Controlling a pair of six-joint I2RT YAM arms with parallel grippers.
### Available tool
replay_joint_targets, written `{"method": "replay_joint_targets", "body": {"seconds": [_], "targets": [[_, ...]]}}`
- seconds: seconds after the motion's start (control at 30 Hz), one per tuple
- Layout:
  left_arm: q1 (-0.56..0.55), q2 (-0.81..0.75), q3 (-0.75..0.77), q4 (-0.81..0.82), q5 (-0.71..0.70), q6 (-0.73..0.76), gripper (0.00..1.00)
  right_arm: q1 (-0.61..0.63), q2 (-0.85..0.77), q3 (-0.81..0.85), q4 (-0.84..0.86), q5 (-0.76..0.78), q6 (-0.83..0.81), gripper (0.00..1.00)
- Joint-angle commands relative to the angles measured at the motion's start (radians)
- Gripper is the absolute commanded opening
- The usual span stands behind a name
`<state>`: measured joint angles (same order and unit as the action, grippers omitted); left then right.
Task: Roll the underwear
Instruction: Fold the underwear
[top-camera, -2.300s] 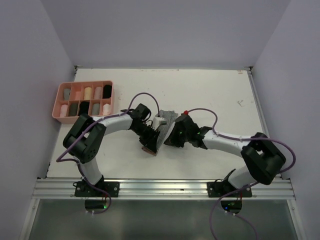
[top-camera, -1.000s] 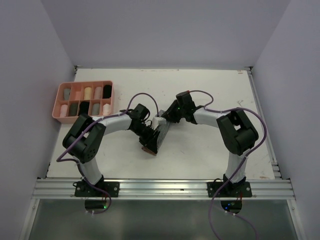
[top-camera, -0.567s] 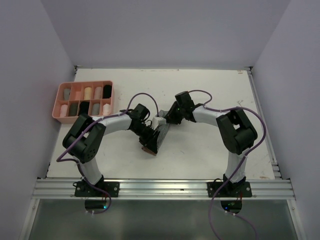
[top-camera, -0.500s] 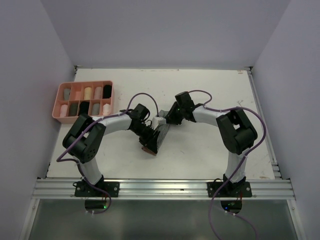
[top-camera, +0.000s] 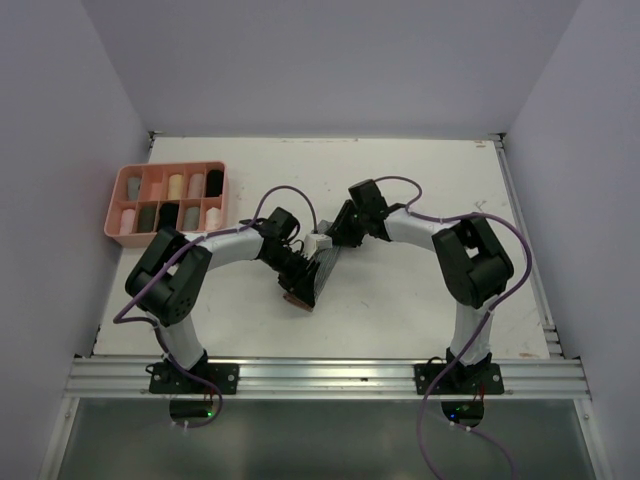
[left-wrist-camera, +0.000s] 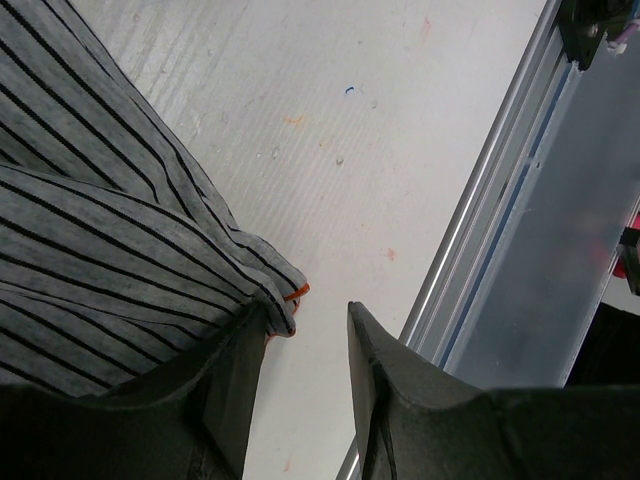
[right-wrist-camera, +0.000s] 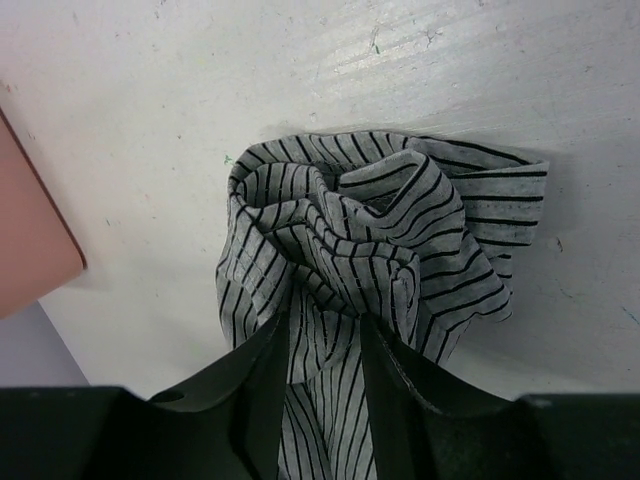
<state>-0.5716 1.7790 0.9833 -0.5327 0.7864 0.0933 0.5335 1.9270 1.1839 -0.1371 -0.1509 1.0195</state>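
The grey striped underwear (top-camera: 325, 262) lies bunched in the middle of the table, between my two grippers. In the right wrist view the underwear (right-wrist-camera: 370, 240) is a twisted coil, and a strand of it runs back between the fingers of my right gripper (right-wrist-camera: 325, 325), which is closing on it at the far end (top-camera: 336, 238). My left gripper (left-wrist-camera: 305, 315) stands open at the near end (top-camera: 300, 282). The underwear (left-wrist-camera: 100, 230) drapes over the outside of its left finger, and an orange-trimmed edge of it pokes into the gap.
A pink tray (top-camera: 110, 215) with several rolled garments in its compartments stands at the far left; its corner (right-wrist-camera: 30, 230) shows in the right wrist view. The aluminium rail (left-wrist-camera: 500, 200) of the table's near edge runs close to my left gripper.
My right arm has swung from the right side of the underwear to its far end and crept slightly left. My left arm has not moved.
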Motion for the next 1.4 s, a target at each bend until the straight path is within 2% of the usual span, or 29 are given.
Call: {"method": "replay_joint_targets", "body": {"seconds": [0.0,0.13,0.43,0.57,0.93,1.37], "targets": [[-0.001,0.053,-0.035,0.01,-0.127,0.028,0.45,0.0,-0.006,0.039,-0.027,0.002,-0.021,0.38],[-0.001,0.051,-0.034,0.011,-0.125,0.028,0.45,0.0,0.01,0.048,-0.021,-0.012,-0.033,0.29],[0.001,0.056,-0.037,0.01,-0.13,0.028,0.45,0.0,0.047,0.08,-0.038,-0.056,-0.055,0.19],[0.001,0.056,-0.035,0.01,-0.13,0.028,0.45,-0.001,0.033,0.08,-0.036,-0.055,-0.058,0.0],[0.001,0.06,-0.035,0.007,-0.131,0.028,0.45,-0.05,-0.106,0.028,0.004,-0.01,-0.084,0.0],[0.001,0.059,-0.037,0.005,-0.128,0.028,0.46,-0.109,-0.149,-0.03,-0.036,-0.006,-0.125,0.0]]}}
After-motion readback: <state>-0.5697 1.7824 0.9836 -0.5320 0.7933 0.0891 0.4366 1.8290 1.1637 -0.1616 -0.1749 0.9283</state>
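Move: The underwear's bunched far end lies just under the right fingers, about 2 cm ahead, 1 cm left and 1 cm below them. Its near corner is some 16 cm back and 7 cm left of that hand; the pink sock box stands about 40 cm left and 8 cm ahead. From the left hand the bunch is about 18 cm ahead and 6 cm right, while the near corner is barely 1 cm ahead. A fold of the underwear's bunched far end is pinched by the right fingers, which sink about 1 cm into it and shut fully. The right hand then lifts about 5 cm from there while going forward some 2 cm, swings right about 4 cm and eases down 1 cm. The left hand stays put, one finger still against the near corner. ##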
